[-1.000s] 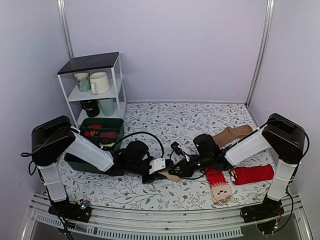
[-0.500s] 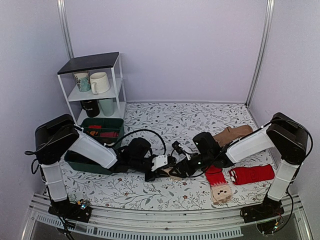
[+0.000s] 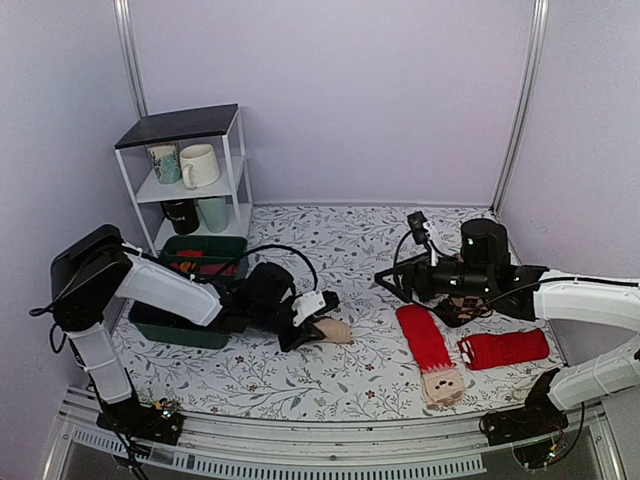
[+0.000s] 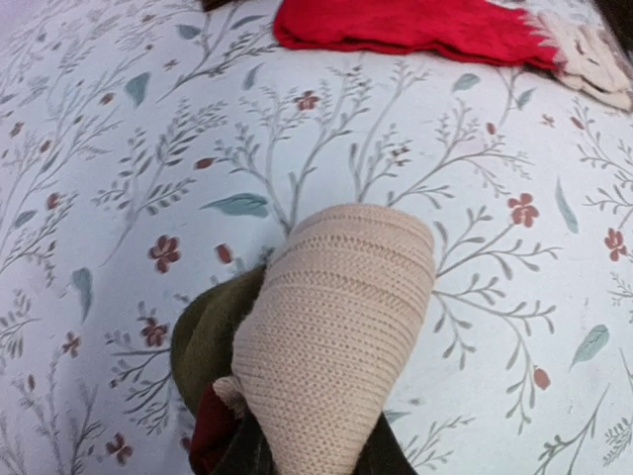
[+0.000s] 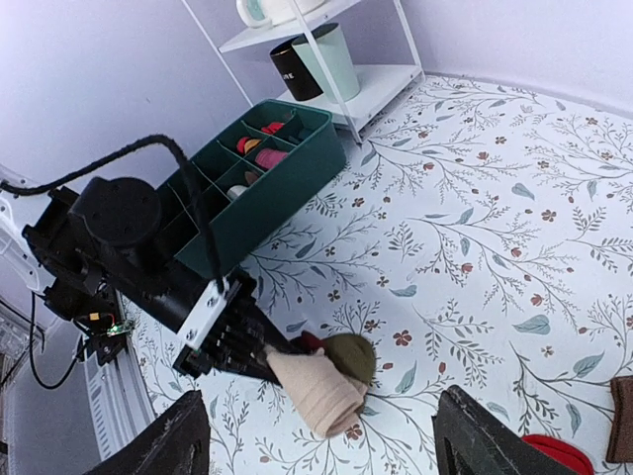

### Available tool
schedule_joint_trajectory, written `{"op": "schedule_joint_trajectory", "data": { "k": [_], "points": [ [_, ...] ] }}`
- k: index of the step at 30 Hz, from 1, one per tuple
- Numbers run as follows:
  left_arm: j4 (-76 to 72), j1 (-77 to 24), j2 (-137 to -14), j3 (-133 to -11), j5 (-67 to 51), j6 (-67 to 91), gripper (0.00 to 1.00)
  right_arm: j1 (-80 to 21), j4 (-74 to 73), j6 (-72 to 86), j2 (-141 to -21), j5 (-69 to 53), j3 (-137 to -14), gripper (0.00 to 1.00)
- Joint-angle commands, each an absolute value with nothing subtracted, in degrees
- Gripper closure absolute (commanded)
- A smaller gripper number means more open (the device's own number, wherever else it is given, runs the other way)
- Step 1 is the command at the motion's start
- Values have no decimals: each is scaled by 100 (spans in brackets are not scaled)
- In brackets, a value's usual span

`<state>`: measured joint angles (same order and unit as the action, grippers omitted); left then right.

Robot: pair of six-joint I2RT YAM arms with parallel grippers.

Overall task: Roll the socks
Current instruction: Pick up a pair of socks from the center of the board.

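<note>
The socks [image 3: 333,330] are a tan knitted roll with olive green and dark red showing at one end [image 4: 336,327], lying low over the flowered table. My left gripper [image 3: 306,330] is shut on the near end of the roll [image 5: 316,388]; its dark jaws only just show under the knit in the left wrist view. My right gripper [image 3: 392,282] hangs open above the table, off to the right of the roll and clear of it. Its two black fingers [image 5: 168,440] frame the roll from a distance, with nothing between them.
A green divided bin [image 3: 188,322] sits left of the roll, behind my left arm. A white shelf [image 3: 235,160] with mugs stands at the back left. Two red socks [image 3: 423,340] [image 3: 503,348] lie at the right, with a brown sock [image 3: 455,312] under my right arm.
My right gripper has opened, let go of the roll and drawn back up and to the right. My left gripper stays shut on the roll, shifted slightly left.
</note>
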<state>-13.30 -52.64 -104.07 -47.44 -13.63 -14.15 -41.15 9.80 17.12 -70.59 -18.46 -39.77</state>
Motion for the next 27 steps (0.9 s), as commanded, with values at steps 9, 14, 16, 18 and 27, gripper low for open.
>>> {"op": "schedule_joint_trajectory", "data": {
  "k": [9, 14, 16, 18, 27],
  "points": [
    [201, -4319, -8816, -5571, -435, -728, 100, -3872, 893, 1731, -6911, -1973, -3469, 22],
    [403, -3838, -8229, -5455, -264, -528, 100, -3805, 957, 1708, -7184, -2182, -3576, 22],
    [502, -3660, -8001, -5436, -41, -415, 100, -3766, 955, 1664, -7330, -2250, -3682, 22],
    [607, -3468, -7771, -5432, 257, -328, 100, -3711, 963, 1646, -7487, -2359, -3792, 22],
    [650, -2696, -6695, -4880, 1484, 26, 100, -3647, 1033, 1618, -8204, -2823, -4241, 23]
  ]
}}
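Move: The left hand, low over the board, already grips the rolled socks. The green bin lies about 25 cm to its left and some 12 cm ahead, roughly level in height. Beyond the bin the white shelf stands about 33 cm ahead and 27 cm left, its middle some 15 cm higher. From the empty right hand the bin lies about 40 cm left, 10 cm ahead and 17 cm below; the red sock lies about 7 cm back, 8 cm right and 20 cm below. Up, left and forward, the left hand carries the rolled socks off towards the green bin, rising about 20 cm; it climbs ahead first, then swings leftward while turning some 50 degrees counter-clockwise, fingers keeping their grip. The right hand, empty and still wide open, sinks about 5 cm over the board and tips slightly down. ##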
